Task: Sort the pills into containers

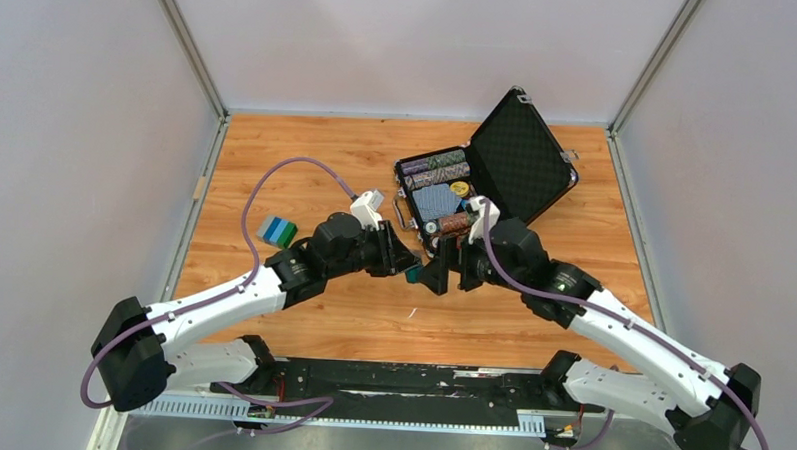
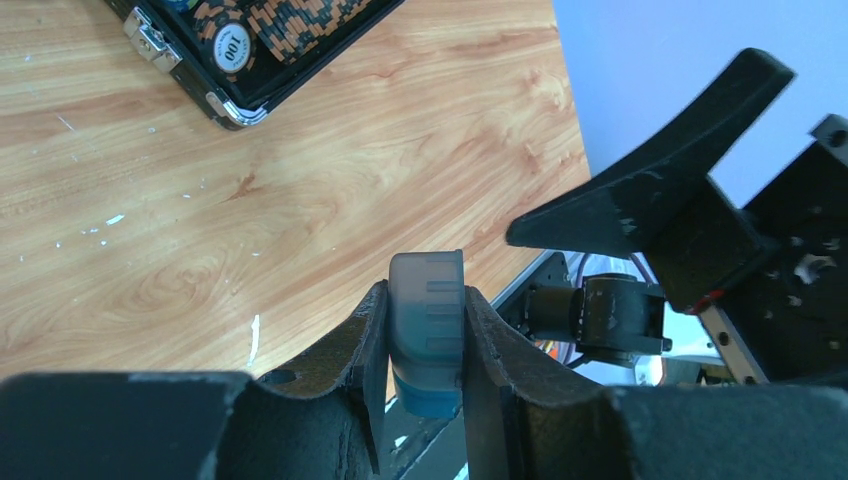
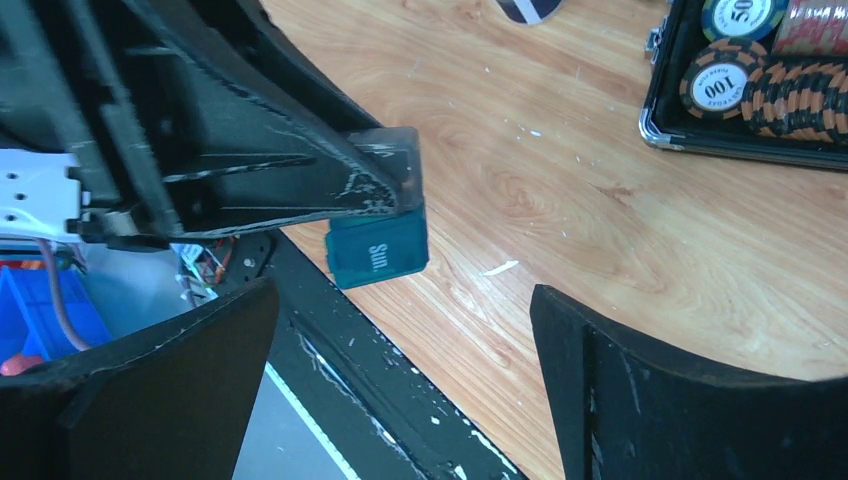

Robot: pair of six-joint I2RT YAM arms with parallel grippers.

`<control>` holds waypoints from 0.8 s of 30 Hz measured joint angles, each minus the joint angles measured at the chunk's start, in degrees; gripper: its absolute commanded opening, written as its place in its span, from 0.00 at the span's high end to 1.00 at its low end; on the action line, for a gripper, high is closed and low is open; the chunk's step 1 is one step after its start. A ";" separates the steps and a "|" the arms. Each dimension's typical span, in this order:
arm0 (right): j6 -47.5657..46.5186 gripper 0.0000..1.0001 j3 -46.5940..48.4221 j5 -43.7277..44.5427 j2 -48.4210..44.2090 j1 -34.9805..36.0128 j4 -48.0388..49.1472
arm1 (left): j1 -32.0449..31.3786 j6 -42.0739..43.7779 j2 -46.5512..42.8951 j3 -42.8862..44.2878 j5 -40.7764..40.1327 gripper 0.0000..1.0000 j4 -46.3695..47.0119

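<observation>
A tiny dark-teal container (image 1: pixel 411 274) hangs well above the table's near middle, pinched in my left gripper (image 1: pixel 405 266), which is shut on it. In the left wrist view its frosted grey part (image 2: pixel 428 300) pokes out between the fingers. From the right wrist view I read "Sun." on its teal lid (image 3: pixel 378 250), which sticks out below the left fingers (image 3: pixel 260 160). My right gripper (image 3: pixel 400 300) faces it, open wide with nothing between its fingers; from above it (image 1: pixel 451 272) stands just to the container's right. The pills are out of view.
An open black chip case (image 1: pixel 497 168) full of poker chips stands at the back right, its corner (image 2: pixel 240 100) close behind both grippers. A small stack of blue and green boxes (image 1: pixel 276 231) lies at the left. The black rail (image 3: pixel 380 370) runs along the near edge.
</observation>
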 measured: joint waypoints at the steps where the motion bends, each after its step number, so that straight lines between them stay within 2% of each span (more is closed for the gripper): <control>1: -0.31 0.00 0.00 -0.31 1.16 0.00 0.20 | 0.00 -0.02 0.00 0.00 -0.09 1.00 -0.09; 8: -1.31 0.02 0.02 -0.35 7.06 0.11 0.26 | 0.04 -0.02 0.09 0.44 -0.35 1.00 -0.87; 10: -1.36 0.06 0.17 0.00 7.13 0.33 0.28 | 0.33 -0.02 0.24 0.92 -0.28 1.00 -1.64; 16: -0.26 0.27 1.88 4.72 7.13 0.85 -1.27 | 1.99 0.02 0.76 1.18 -0.17 1.00 -1.77; 24: 2.45 0.37 2.45 16.48 4.92 0.68 -5.49 | 3.69 0.20 0.94 1.18 0.94 1.00 -2.38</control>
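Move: Roughly 4 cm to the left of the right hand and 2 cm below it, level with it fore and aft, is the teal pill box with its SUN lid shut. From the right hand, the open chip case has its tray centred some 20 cm ahead and 5 cm to the right, and the white bottle stands about 14 cm ahead and 11 cm to the left, both some 13 cm lower. The left hand already grips the pill box, whose middle is at its pads. Sinking about 3 cm beside the pill box with its fingers wide, the right hand then swings right and forward, some 4 cm and 3 cm, partly closing and turning roughly 15 degrees clockwise; one fingertip ends against the edge of the SUN lid. The left hand keeps its grip on the box and shifts about 2 cm forward and a little to the left. ##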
